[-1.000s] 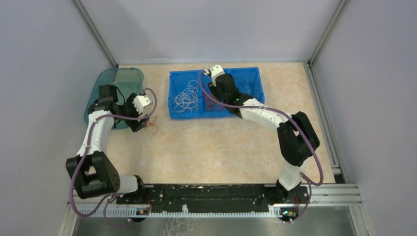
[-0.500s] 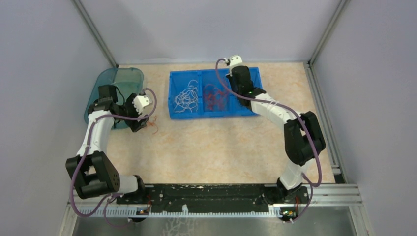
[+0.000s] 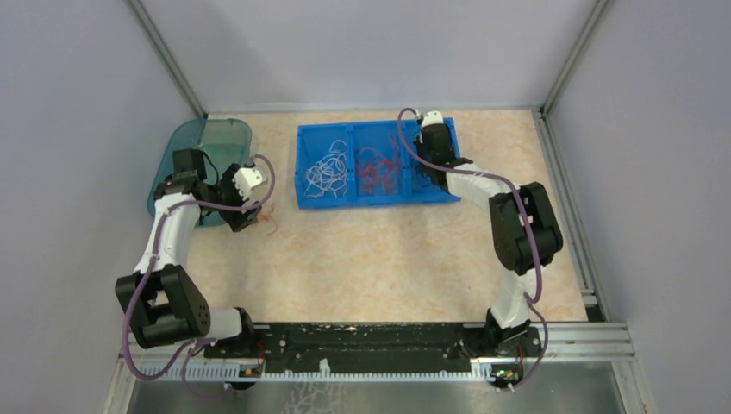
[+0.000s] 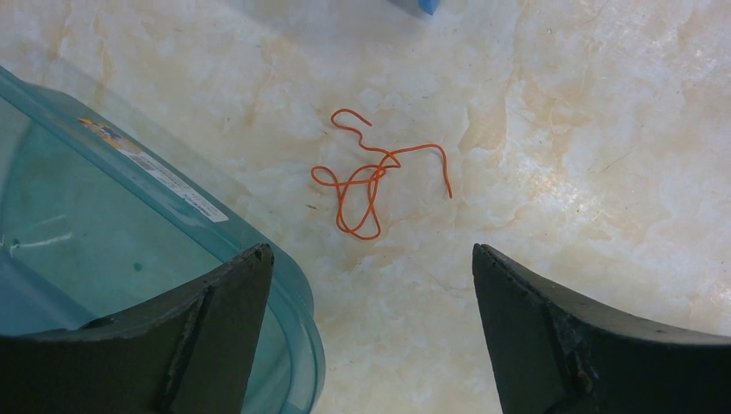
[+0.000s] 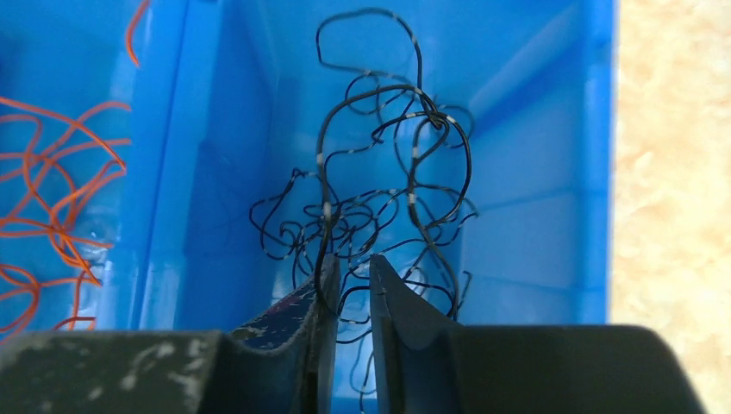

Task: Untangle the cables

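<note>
A loose orange-red cable [image 4: 371, 177] lies curled on the table beside the teal tub [image 4: 129, 224]. My left gripper [image 4: 371, 250] hovers over it, open wide and empty; it shows in the top view as well [image 3: 250, 216]. The blue bin [image 3: 345, 200] holds white cables [image 3: 326, 172] in its left compartment and orange-red cables [image 3: 379, 168] in the middle one. Black cables [image 5: 388, 172] fill the right compartment. My right gripper [image 5: 352, 259] hangs over this black clump with its jaws a narrow gap apart. One black strand runs along the left finger's inner edge.
The teal tub [image 3: 211, 138] stands at the back left near the wall. The bin's right wall [image 5: 534, 216] is close to my right gripper, and its divider [image 5: 172, 172] is on the left. Bare marbled tabletop [image 3: 379, 259] lies in front of the bin.
My right arm swung right from the bin's middle compartment to the right one, over the black cables. Its jaws narrowed. The left arm has not moved.
</note>
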`<state>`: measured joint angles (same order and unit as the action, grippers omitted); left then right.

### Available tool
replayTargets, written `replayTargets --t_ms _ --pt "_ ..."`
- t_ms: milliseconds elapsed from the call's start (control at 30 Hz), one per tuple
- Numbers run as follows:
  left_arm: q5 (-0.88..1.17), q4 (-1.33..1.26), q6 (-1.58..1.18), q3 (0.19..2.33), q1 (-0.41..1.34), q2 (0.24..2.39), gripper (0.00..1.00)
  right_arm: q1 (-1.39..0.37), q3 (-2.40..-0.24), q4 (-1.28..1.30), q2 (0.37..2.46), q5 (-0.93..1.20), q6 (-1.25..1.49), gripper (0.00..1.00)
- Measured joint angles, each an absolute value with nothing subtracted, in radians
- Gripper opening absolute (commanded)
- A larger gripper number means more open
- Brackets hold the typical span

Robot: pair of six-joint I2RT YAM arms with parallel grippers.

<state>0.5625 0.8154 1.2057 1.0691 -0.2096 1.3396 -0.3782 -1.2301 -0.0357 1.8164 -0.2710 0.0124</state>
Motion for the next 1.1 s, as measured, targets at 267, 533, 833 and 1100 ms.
replayTargets --t_ms 267,533,833,1100 --pt "0.572 0.815 1.210 1.069 -0.210 1.370 0.90 -0.376 -1.224 -0.007 1.869 -0.229 0.057 0.54" --pt "0.566 0.759 1.209 1.024 -0.192 1.422 0.82 -0.382 -1.202 0.010 1.597 -0.167 0.113 0.72" --pt "0.536 0.701 1.208 1.016 -0.104 1.567 0.62 -0.423 -1.079 -0.032 1.260 -0.144 0.174 0.91" --pt "0.502 0.663 1.209 1.044 -0.086 1.673 0.23 -0.448 -0.896 0.000 1.156 -0.097 0.204 0.94"
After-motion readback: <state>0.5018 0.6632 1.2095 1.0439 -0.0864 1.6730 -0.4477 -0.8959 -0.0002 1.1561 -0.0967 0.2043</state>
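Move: My right hand is inside the box's right compartment with a strand of dark cable at the fingertips; the dark pile lies about 9 cm below and 2 cm ahead. The red cables are some 14 cm to its left, level with it, 10 cm down. My left hand's target, the small orange cable, lies 3 cm ahead, 4 cm right and 13 cm below; the teal bin is about 15 cm ahead and 12 cm left, the white cables 14 cm ahead and 19 cm right. I dip my right hand a further 3 cm into the right compartment, opening wide to let go of the dark cable, then swing it quickly up some 22 cm and back about 13, sinking again at the end and rolling its left side up. Meanwhile my left hand drops about 10 cm towards the orange cable, drifting right and slightly forward, tipping steeper and half closing its fingers just above the strands. ##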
